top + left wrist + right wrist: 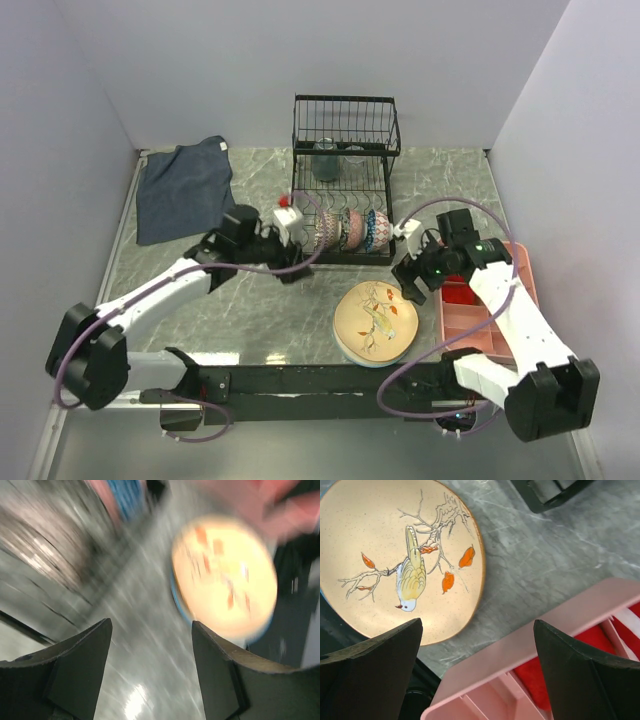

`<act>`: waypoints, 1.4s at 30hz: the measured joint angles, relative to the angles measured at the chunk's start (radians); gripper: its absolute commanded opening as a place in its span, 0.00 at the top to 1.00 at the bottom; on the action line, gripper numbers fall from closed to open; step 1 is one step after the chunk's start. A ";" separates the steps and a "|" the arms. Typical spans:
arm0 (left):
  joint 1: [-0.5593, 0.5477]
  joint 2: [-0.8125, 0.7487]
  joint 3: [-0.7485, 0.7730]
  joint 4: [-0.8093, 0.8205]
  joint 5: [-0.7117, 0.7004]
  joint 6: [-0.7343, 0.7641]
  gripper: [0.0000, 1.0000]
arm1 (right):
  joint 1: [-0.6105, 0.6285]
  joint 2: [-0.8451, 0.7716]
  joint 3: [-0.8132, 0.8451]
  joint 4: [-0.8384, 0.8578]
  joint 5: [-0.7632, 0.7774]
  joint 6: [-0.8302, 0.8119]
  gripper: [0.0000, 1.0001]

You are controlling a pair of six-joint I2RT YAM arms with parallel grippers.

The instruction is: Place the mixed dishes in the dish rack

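The black wire dish rack (pixel 345 125) stands at the back middle. Several small patterned bowls (pixel 350 230) stand on edge in its front slots, and a clear glass (pixel 325 160) sits in its tall back section. The peach plate with the bird drawing (pixel 377 322) lies flat on the table in front of the rack. My left gripper (pixel 292 264) hovers just left of the rack's front corner, open and empty. Its view is motion-blurred, with the plate (pixel 225 577) beyond the left gripper (pixel 150 655). My right gripper (pixel 477 645) is open over the gap between plate (pixel 400 555) and tray.
A pink compartmented tray (pixel 492 305) with red items lies at the right, under my right arm, and its rim (pixel 530 652) fills the lower right wrist view. A dark blue cloth (pixel 185 190) lies at the back left. Walls close in on three sides.
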 measured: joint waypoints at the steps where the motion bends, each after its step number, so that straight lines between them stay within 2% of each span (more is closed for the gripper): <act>1: -0.016 0.014 -0.016 -0.026 0.002 0.018 0.30 | 0.005 0.016 0.000 -0.001 0.000 -0.001 0.00; 5: -0.089 0.084 -0.056 -0.119 -0.005 0.093 0.30 | 0.011 0.118 0.004 -0.005 -0.001 -0.014 0.00; 10: -0.147 0.105 -0.072 -0.146 -0.007 0.115 0.30 | 0.014 0.252 0.007 -0.003 0.006 -0.058 0.00; 20: -0.143 0.105 -0.072 -0.158 -0.063 0.162 0.30 | 0.056 0.302 -0.012 0.053 -0.007 -0.086 0.07; 32: -0.079 0.133 -0.013 -0.159 -0.102 0.173 0.30 | 0.080 0.336 -0.086 0.130 -0.009 -0.109 0.18; 38: -0.072 0.147 -0.002 -0.159 -0.116 0.172 0.30 | 0.080 0.377 -0.099 0.181 -0.011 -0.111 0.37; 41: -0.062 0.148 -0.002 -0.159 -0.140 0.167 0.30 | 0.080 0.391 -0.109 0.190 -0.023 -0.099 0.49; 42: -0.058 0.148 -0.001 -0.159 -0.148 0.167 0.30 | 0.080 0.391 -0.111 0.190 -0.026 -0.097 0.56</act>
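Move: The top plate of the stack has its middle about 9 cm to the left of the right hand, 6 cm back and some 12 cm below. The right-hand patterned bowl in the rack stands roughly 12 cm ahead and 7 cm left of the right hand; the pink bin's middle is about 18 cm to its right and 3 cm back. From the left hand, the plate lies some 18 cm right, 10 cm back and well below. Sink the right gripper about 10 cm, easing slightly left, to the outer-right rim of the top plate; tip the fingers steeper and close them from wide open to just over half, one over the plate, one outside its rim. Drop the left gripper some 9 cm, swinging back and then forward again in front of the rack, its fingers kept partly open. ##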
